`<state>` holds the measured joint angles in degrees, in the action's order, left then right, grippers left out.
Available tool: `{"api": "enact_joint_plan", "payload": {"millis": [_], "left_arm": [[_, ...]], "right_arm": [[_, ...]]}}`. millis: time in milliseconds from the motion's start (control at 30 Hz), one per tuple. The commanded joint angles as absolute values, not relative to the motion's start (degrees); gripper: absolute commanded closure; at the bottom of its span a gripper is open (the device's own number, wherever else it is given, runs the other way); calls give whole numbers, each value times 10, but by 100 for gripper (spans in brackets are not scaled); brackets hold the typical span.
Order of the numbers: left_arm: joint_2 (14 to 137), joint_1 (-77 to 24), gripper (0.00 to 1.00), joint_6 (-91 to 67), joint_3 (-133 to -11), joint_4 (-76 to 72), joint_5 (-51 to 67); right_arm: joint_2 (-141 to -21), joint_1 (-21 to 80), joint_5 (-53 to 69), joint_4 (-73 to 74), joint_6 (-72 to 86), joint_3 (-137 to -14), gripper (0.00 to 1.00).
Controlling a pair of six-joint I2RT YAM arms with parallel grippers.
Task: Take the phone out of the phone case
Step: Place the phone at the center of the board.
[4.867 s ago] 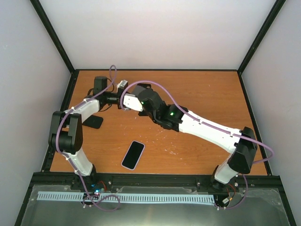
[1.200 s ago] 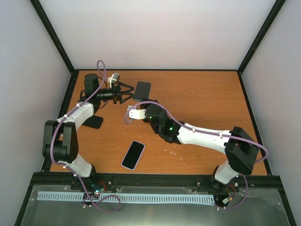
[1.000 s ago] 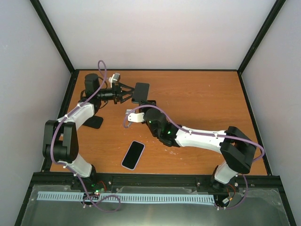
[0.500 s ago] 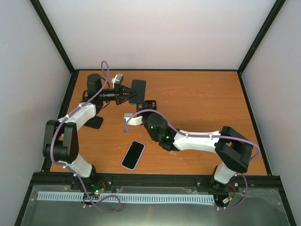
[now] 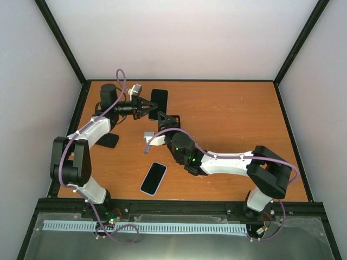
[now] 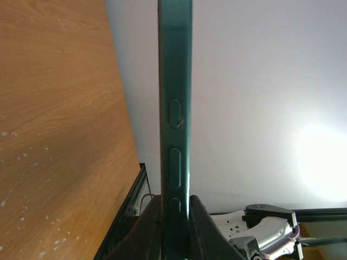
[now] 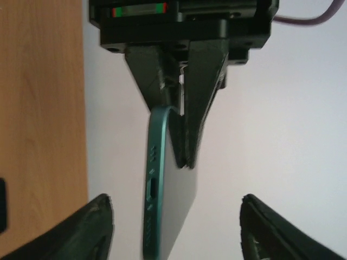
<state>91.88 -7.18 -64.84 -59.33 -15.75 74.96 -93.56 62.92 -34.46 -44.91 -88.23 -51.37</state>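
Observation:
My left gripper (image 5: 145, 106) is shut on one end of a dark green phone, which it holds off the table at the back left. In the left wrist view the phone (image 6: 174, 81) runs edge-on up from the jaws (image 6: 174, 199), its side buttons showing. My right gripper (image 5: 169, 118) stands open just in front of the phone, touching nothing. In the right wrist view its fingers (image 7: 97, 222) stand wide on either side of the phone (image 7: 153, 216). Another phone (image 5: 153, 177) with a black screen and a pale rim lies flat near the front edge.
A black flat block (image 5: 107, 140) lies on the wooden table (image 5: 238, 114) beside the left arm. Black frame rails and white walls close in the back and both sides.
The left gripper has shut on the phone. The right gripper has let go of it, opened, and drawn back slightly toward the front.

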Motion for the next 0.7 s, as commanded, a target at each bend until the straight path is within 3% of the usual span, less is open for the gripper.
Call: {"api": "enact_joint_plan", "payload": {"millis": [0, 67, 200, 433, 667], "left_arm": [[921, -46, 99, -607, -639, -156, 743], [922, -36, 99, -595, -639, -155, 741], [921, -23, 99, -566, -635, -154, 731], [890, -20, 99, -512, -626, -168, 682], [866, -20, 99, -527, -596, -278, 677]], "right_arm": [[-905, 635, -339, -397, -817, -510, 34], [-894, 634, -330, -330, -756, -518, 26], [-879, 622, -298, -174, -636, -568, 19], [-862, 519, -116, 92, -395, -709, 18], [-854, 426, 135, 195, -248, -785, 16]]}}
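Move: The left hand already pinches the phone, whose middle is about 2 cm to this hand's right; the board centre it is meant for lies some 10 cm right, 3 ahead and 24 below. The case lies flat there, about 6 cm right, 4 ahead and 24 below. From the right hand, open around the phone's near end, the case is some 9 cm ahead, 4 right and 25 below, the phone's middle about 6 ahead and 2 left. Drawing apart after the hand-over, the left hand keeps its pinch and carries the phone about 5 cm forward and left, away from the right hand, tipping its forward end up some 15 degrees. The right hand opens further, dips 2 cm, then swings forward, right and up, clearing the phone and pitching its fingers down some 45 degrees above the case. ##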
